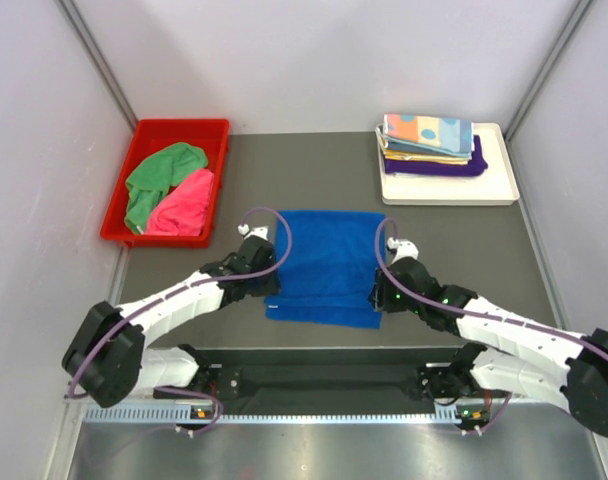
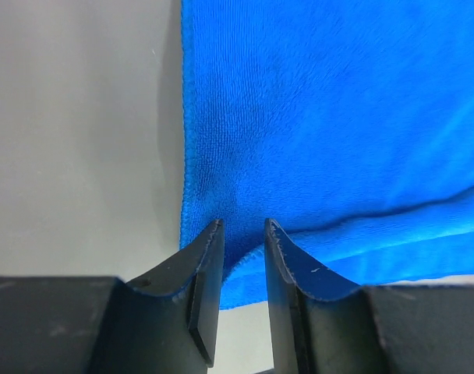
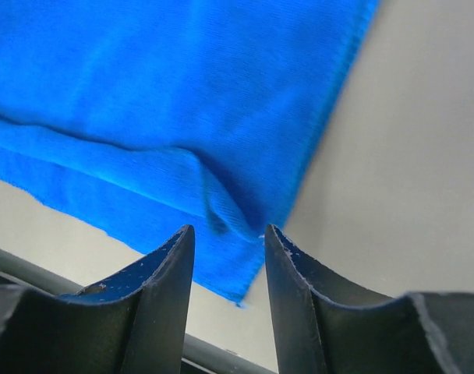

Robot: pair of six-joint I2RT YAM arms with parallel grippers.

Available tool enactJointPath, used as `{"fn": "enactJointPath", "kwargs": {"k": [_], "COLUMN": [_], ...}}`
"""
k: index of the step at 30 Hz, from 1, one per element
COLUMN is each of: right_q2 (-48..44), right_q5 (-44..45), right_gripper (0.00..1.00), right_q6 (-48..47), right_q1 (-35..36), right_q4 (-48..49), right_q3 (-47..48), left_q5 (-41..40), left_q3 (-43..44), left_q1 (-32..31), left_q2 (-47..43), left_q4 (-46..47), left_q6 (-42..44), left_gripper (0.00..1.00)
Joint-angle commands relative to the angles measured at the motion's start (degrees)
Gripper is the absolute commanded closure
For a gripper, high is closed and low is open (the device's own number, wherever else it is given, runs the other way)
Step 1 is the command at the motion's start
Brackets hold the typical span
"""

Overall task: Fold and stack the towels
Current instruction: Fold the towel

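A royal blue towel (image 1: 329,262) lies flat on the dark table, its near part folded over into a double layer. My left gripper (image 1: 268,284) is at the towel's near left corner. In the left wrist view the towel (image 2: 330,117) fills the upper right, and the left gripper (image 2: 243,224) is open with the folded edge just past its tips. My right gripper (image 1: 380,296) is at the near right corner. In the right wrist view that gripper (image 3: 229,231) is open above the towel's (image 3: 167,93) creased corner. Neither holds cloth.
A red bin (image 1: 144,132) at the back left holds a green towel (image 1: 159,175) and a pink towel (image 1: 189,205). A white tray (image 1: 499,190) at the back right carries a stack of folded towels (image 1: 429,140), with an orange and light blue one with dots on top.
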Motion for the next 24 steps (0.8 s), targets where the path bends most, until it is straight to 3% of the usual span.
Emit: {"fn": "enactJointPath", "kwargs": {"k": [1,13,24], "right_q2": [2.6,9.37,8.59], "right_q5": [8.58,14.92,15.54], "right_gripper": [0.59,0.62,0.94], "right_q6": [1.4,3.43,3.78], "right_q1": [4.17,10.24,10.6], "right_q4": [2.11,0.88,-0.27], "right_q3": [4.64,4.65,3.86], "left_q5": [-2.21,-0.37,3.58], "left_q3": [2.55,-3.5,-7.73], "left_q1": [-1.76,-3.96,-4.14], "left_q2": [1.92,-2.03,-5.29], "left_q4": [2.42,2.69,4.09], "left_q6": [1.02,-0.21,-1.79], "left_gripper": [0.68,0.68,0.7]}}
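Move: The left corner of the blue towel's upper-layer hem lies about 2 cm back of the left fingertips and some 2 cm below, roughly 1 cm to their left; the lower layer's near left corner shows about 6 cm back, 1 cm left. The upper hem's right corner is about 1 cm back of the right fingertips, level sideways and 2 cm down, with the lower layer's near right corner about 6 cm back and 1 cm right. Draw the left gripper back towards yourself about 4 cm and sink it some 2 cm, fingers kept a third open around the upper hem's left corner. Meanwhile shift the right gripper a little over 1 cm left, then lower it about 2 cm while easing back right, rolling its left side down some 10 degrees, and close its fingers almost fully to pinch the hem's right corner. ##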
